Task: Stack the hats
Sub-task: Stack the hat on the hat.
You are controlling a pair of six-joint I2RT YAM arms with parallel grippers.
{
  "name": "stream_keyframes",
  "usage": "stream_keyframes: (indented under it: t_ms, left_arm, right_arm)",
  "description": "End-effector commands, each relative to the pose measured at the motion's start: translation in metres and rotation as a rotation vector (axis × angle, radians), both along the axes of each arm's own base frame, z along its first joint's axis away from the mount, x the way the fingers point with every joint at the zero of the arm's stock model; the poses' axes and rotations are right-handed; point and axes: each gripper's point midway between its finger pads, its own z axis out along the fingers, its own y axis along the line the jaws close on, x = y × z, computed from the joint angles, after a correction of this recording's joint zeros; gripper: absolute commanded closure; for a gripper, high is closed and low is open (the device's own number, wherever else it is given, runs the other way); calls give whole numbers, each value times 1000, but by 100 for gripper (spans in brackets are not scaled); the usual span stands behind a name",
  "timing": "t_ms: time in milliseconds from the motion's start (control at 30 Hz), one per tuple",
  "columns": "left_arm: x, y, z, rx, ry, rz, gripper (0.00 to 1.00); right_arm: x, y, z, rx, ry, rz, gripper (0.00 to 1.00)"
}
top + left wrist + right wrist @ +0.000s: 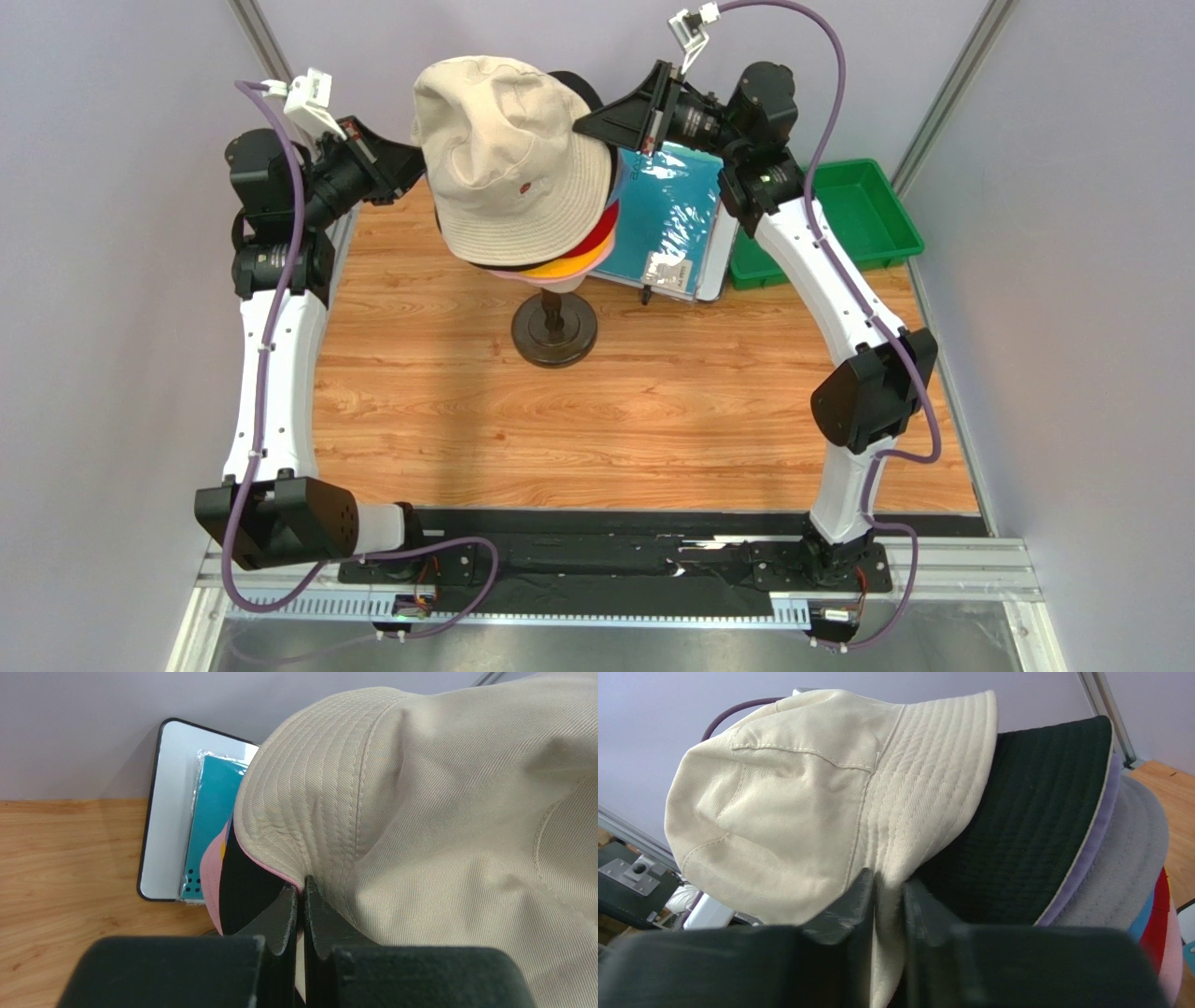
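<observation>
A beige hat (512,147) (456,812) (794,798) sits tilted on top of a pile of hats on the mannequin stand. Under it show a black hat (1025,826) (238,889), a lavender brim (1106,819), a grey one (1137,854), red (1158,917), orange-yellow (568,261) and pink (210,875). At the pile's left side my left gripper (303,885) (415,157) is shut on the beige brim. From the right, my right gripper (889,882) (601,129) pinches the opposite part of the same brim, with the cloth filling the gap between its fingers.
The stand's dark round base (554,332) rests on the wooden table. Behind it lies a teal sheet in a white frame (673,210) (210,812). A green bin (842,210) stands at the back right. Grey walls close in on both sides.
</observation>
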Motion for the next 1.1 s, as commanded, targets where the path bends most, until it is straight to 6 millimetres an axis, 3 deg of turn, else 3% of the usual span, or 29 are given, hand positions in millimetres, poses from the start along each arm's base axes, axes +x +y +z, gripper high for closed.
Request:
stream_keyframes:
  t_ms: [0,100,200,367,433,467,767,1067]
  left_arm:
    - [-5,-7,16,2,-38,-45,100]
    - [-4,-6,17,0,-34,-43,100]
    - [0,-4,14,-6,-21,-33,100]
    - [12,-8,0,-45,37,-64,100]
    - [14,-9,-7,-44,55,-72,100]
    - [15,-8,-9,-43,59,-67,100]
    - [17,-8,-23,-38,96,-68,100]
    - [14,-5,-76,-42,218,-51,100]
  right_arm:
    - [-17,5,9,-2,-16,24,99]
    - [-10,-3,11,5,-22,-35,100]
    - [10,-13,2,11,45,-125,100]
    - [40,-22,-31,-33,162,-221,100]
    - [41,-25,-41,-49,187,-230,100]
    - [45,-27,-56,-65,219,-245,100]
    - [34,-39,-108,-145,309,-295,100]
    - [19,-43,-160,-216,394,-297,100]
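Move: Both hands have the beige hat's brim. The black hat on top of the stack, where it is going, has its middle about 16 cm right of the left hand, 1 cm ahead and 4 cm lower; from the right hand, some 8 cm left, 3 cm back and 8 cm lower. The whiteboard with the teal packet stands about 12 cm right of the right hand, 8 cm farther out and 27 cm lower. Right hand closes on the beige brim, drawing it about 7 cm down and rightward; left keeps its pinch. ##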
